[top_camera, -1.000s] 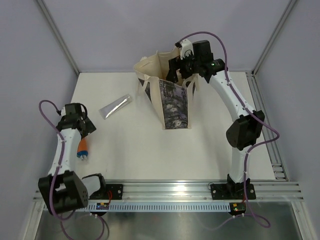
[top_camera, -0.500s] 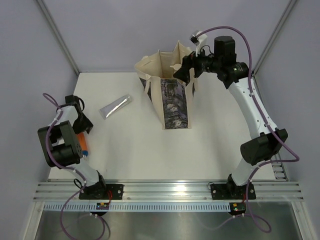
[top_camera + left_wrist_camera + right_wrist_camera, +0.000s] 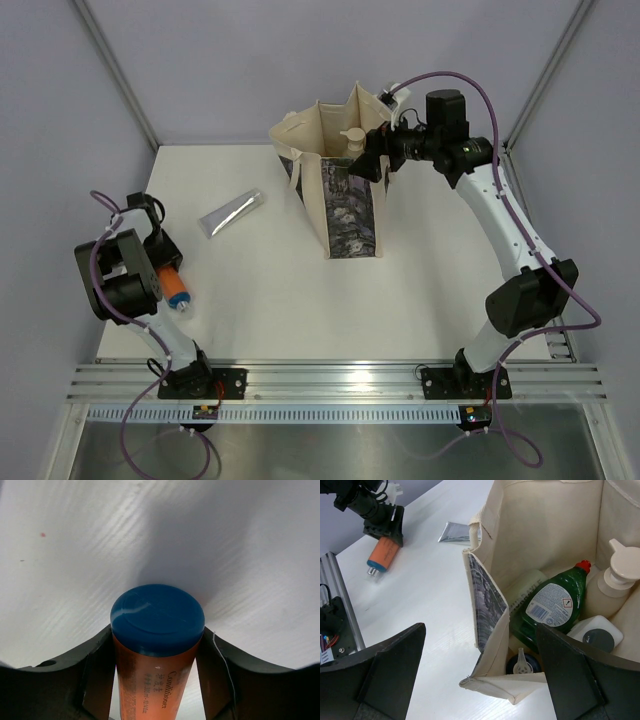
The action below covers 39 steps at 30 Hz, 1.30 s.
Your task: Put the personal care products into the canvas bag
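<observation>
An orange bottle (image 3: pixel 157 630) with a blue cap lies on the white table at the far left (image 3: pixel 175 287). My left gripper (image 3: pixel 157 635) has a finger pressed against each side of it, at the end away from the cap. The cream canvas bag (image 3: pixel 345 205) stands upright at the back centre. My right gripper (image 3: pixel 365 160) hangs open over its right corner (image 3: pixel 480 630), holding nothing. Inside the bag (image 3: pixel 540 525) are a green red-capped bottle (image 3: pixel 555 602), a beige pump bottle (image 3: pixel 615 580), a pale-green cylinder (image 3: pixel 525 592) and a black-capped bottle (image 3: pixel 522 664). A silver tube (image 3: pixel 230 213) lies left of the bag.
A white bottle with a grey cap (image 3: pixel 597 635) also sits in the bag. An aluminium rail (image 3: pixel 340 380) runs along the near edge of the table and another (image 3: pixel 535 260) down its right side. Grey walls enclose the back and both sides.
My left gripper has closed from wide open onto the orange bottle while its arm came down. My right gripper rose out of the bag's mouth and drew to the right.
</observation>
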Available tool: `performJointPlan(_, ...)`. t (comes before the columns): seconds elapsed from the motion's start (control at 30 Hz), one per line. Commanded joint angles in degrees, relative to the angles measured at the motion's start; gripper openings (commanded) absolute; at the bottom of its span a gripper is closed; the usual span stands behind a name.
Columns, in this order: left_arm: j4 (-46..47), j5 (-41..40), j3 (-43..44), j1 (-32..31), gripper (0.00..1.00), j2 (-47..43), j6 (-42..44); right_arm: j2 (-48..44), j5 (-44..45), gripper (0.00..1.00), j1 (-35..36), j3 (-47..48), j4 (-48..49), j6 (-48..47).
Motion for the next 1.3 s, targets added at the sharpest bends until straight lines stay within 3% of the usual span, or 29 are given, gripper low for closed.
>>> performJointPlan(0.0,3.53,14.09,-2.54,0.23,0.23,-1.77,1.06,-3.72,-5.24,1.0,-0.34,-0.63,1.97,0.38)
performJointPlan(0.03,4.23,20.9,-2.98,0.23,0.17,-2.65,1.06,-3.81,-6.74,1.0,-0.34,-0.89,1.79,0.21)
performJointPlan(0.13,7.92,32.0,-5.7,0.23,0.11,-5.81,-0.17,-3.99,-17.09,0.99,-0.34,-2.39,1.0,-1.2)
performJointPlan(0.23,14.33,49.47,-10.51,0.06,0.04,-8.53,-3.24,-4.51,-25.55,0.99,0.97,-4.76,0.04,-3.47)
performJointPlan(0.47,31.73,66.21,-19.32,-5.02,0.0,-13.37,-15.62,-3.73,-17.31,1.0,15.2,-4.43,-11.12,-14.21)
performJointPlan(0.57,39.64,68.95,-22.3,-8.01,0.0,-15.04,-21.67,1.27,-12.22,0.99,20.65,-1.61,-13.24,-10.88)
performJointPlan(0.67,47.28,69.57,-24.33,-9.78,0.0,-16.1,-26.44,5.32,-1.09,0.95,25.31,-1.77,-9.31,-4.21)
performJointPlan(0.8,48.27,68.87,-25.04,-11.1,0.0,-15.58,-26.98,7.7,13.76,0.99,30.86,-3.88,-3.68,4.4)
performJointPlan(0.87,48.88,68.95,-25.31,-11.63,0.0,-15.05,-26.8,8.4,17.14,0.99,32.09,-6.5,1.58,5.65)
performJointPlan(1.0,50.82,69.75,-27.06,-11.89,0.0,-15.66,-28.21,10.95,25.56,0.99,34.9,-9.33,8.11,3.03)
performJointPlan(1.27,48.89,71.15,-27.85,-12.33,0.0,-18.03,-27.94,19.99,32.43,1.0,37.02,-9.25,15.5,-8.31)
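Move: My left hand has the orange conditioner bottle by its blue cap, its body trailing back and right; the handover spot lies about 26 cm right, 4 ahead and 6 up. The silver pouch is some 17 cm right and 13 ahead of it, the canvas bag about 50 right and 15 ahead. From my empty right hand the bottle is roughly 50 cm left, 17 back and 30 below; the bag's middle is 5 ahead, 5 left and 17 below, the pouch 35 left, about level ahead and 33 below. Keeping the bottle pinched at the cap, my left hand sweeps about 24 cm right, later rising some 6 cm, and rolls over some 60 degrees so the fingers swing from downward towards the right. Meanwhile my right hand, wide open, leaves the bag, goes back and left, then sinks about 20 cm while edging farther left and finally forward, tipping down towards the bottle's silver end without closing. ##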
